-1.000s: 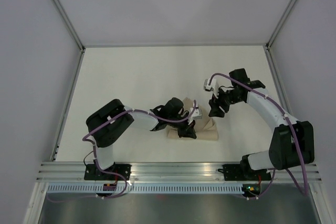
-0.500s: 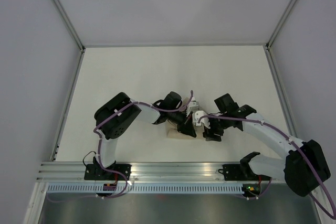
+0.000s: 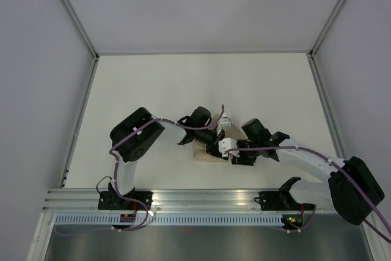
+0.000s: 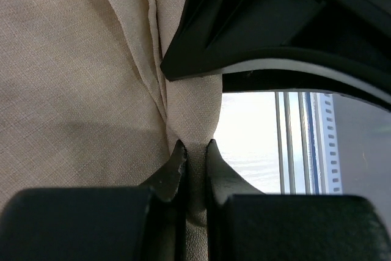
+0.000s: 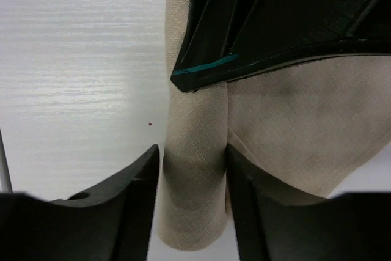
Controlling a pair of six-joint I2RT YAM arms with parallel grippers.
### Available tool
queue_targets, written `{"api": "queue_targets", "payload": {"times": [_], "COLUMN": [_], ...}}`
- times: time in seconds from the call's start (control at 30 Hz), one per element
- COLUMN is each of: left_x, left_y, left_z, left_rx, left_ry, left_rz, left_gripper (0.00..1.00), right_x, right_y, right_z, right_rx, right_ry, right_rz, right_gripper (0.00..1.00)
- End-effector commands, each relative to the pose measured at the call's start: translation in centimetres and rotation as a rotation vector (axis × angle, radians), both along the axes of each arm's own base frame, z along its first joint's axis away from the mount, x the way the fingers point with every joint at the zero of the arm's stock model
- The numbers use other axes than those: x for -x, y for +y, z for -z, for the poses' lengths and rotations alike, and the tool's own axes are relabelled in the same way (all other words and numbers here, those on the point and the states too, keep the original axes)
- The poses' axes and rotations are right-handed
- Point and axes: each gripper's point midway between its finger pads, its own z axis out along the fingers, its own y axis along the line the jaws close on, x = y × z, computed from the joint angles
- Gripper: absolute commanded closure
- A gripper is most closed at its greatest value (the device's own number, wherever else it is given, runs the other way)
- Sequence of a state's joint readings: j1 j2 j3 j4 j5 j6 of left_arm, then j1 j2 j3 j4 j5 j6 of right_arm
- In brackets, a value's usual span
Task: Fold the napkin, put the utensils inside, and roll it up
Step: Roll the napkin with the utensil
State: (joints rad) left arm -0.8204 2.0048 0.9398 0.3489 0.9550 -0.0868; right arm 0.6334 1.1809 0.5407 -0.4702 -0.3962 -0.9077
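Observation:
The beige napkin lies folded on the white table, mostly covered by both grippers. My left gripper is shut on a pinched ridge of the napkin at its edge. In the right wrist view, a rolled edge of the napkin runs between the fingers of my right gripper. Those jaws are open and straddle the roll closely, the right finger against the cloth and a thin gap on the left. The two grippers nearly touch. The utensils are hidden.
The left gripper's black body hangs just beyond my right fingers. The right gripper's black body fills the upper right of the left wrist view. The table's metal front rail runs close in front of the napkin.
The right arm swung in from the right and came down onto the napkin's near edge, beside the left gripper. Its jaws narrowed around the roll. The left gripper kept its pinch.

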Motion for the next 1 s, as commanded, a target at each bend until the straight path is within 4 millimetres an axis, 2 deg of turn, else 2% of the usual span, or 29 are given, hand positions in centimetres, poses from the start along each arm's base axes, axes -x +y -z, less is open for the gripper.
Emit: {"api": "queue_targets", "payload": {"times": [0.0,0.07,0.1,0.13,0.2,0.3,0.5,0.6,0.7,0.77,0.8,0.83,0.87,0.9,0.97], "left_x": [1.6,1.0,0.7,0.3,-0.5,-2.0,-4.4,-5.3,-6.3,-7.6,-8.6,-9.4,-10.0,-11.3,-12.6], "left_y": [2.5,2.2,2.1,1.8,1.4,0.7,0.3,0.5,1.0,1.9,2.3,3.3,3.8,4.5,6.5], "left_z": [4.2,3.4,3.0,2.0,1.0,-1.3,-5.0,-6.4,-7.0,-7.5,-8.8,-8.5,-9.0,-9.9,-11.8], "left_rx": [-0.169,-0.153,-0.143,-0.124,-0.106,-0.064,0.01,0.033,0.034,0.027,0.056,0.034,0.045,0.056,0.08], "left_ry": [0.095,0.057,0.04,0.012,-0.031,-0.105,-0.194,-0.232,-0.275,-0.323,-0.368,-0.398,-0.424,-0.461,-0.521], "left_rz": [-0.032,-0.048,-0.051,-0.057,-0.074,-0.109,-0.174,-0.206,-0.251,-0.327,-0.373,-0.438,-0.48,-0.549,-0.671], "left_gripper": [0.96,0.91,0.89,0.84,0.79,0.72,0.65,0.62,0.62,0.62,0.62,0.61,0.61,0.6,0.6], "right_x": [-1.0,-1.1,-1.1,-1.1,-0.9,-0.4,0.7,1.1,1.3,1.4,1.4,1.5,1.5,1.3,1.1], "right_y": [0.4,0.4,0.4,0.4,0.5,0.4,0.0,-0.2,-0.6,-0.8,-0.8,-1.1,-0.9,-1.0,-1.3], "right_z": [0.4,0.5,0.6,0.5,0.6,1.1,2.4,2.5,3.0,3.1,2.8,3.2,3.0,2.8,3.2], "right_rx": [0.003,0.004,0.003,0.005,0.011,0.032,0.067,0.072,0.085,0.087,0.09,0.097,0.084,0.084,0.095], "right_ry": [-0.04,-0.038,-0.035,-0.029,-0.007,0.04,0.124,0.177,0.235,0.294,0.317,0.354,0.377,0.391,0.437], "right_rz": [0.017,0.019,0.02,0.02,0.016,0.01,0.008,0.002,-0.001,-0.003,-0.003,0.005,0.005,0.002,0.014], "right_gripper": [0.5,0.59,0.7,0.75,0.85,0.94,1.0,0.99,1.0,0.99,1.0,1.0,0.99,1.0,1.0]}}
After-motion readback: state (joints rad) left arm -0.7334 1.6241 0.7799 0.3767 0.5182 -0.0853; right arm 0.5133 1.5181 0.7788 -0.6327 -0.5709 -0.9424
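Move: My left fingers are still shut on the napkin roll, whose middle lies about 2 cm to their right, level with them; the loose flat part spreads over the table, its middle some 8 cm ahead and 6 cm to the right. My right fingers straddle the roll near its right end, that end section about 1 cm to their right and 1 cm below, with the flat part's middle roughly 8 cm ahead and 7 cm to their left. I close my right fingers on the roll near its right end and pinch it, then ease it about 1.5 cm forward, tipping the hand some 15 degrees so the fingertips swing back. My left hand opens, lets go of the roll and leaves it, going forward, up and then also left, about 12 cm in all, while turning counter-clockwise with the fingers lifting. ##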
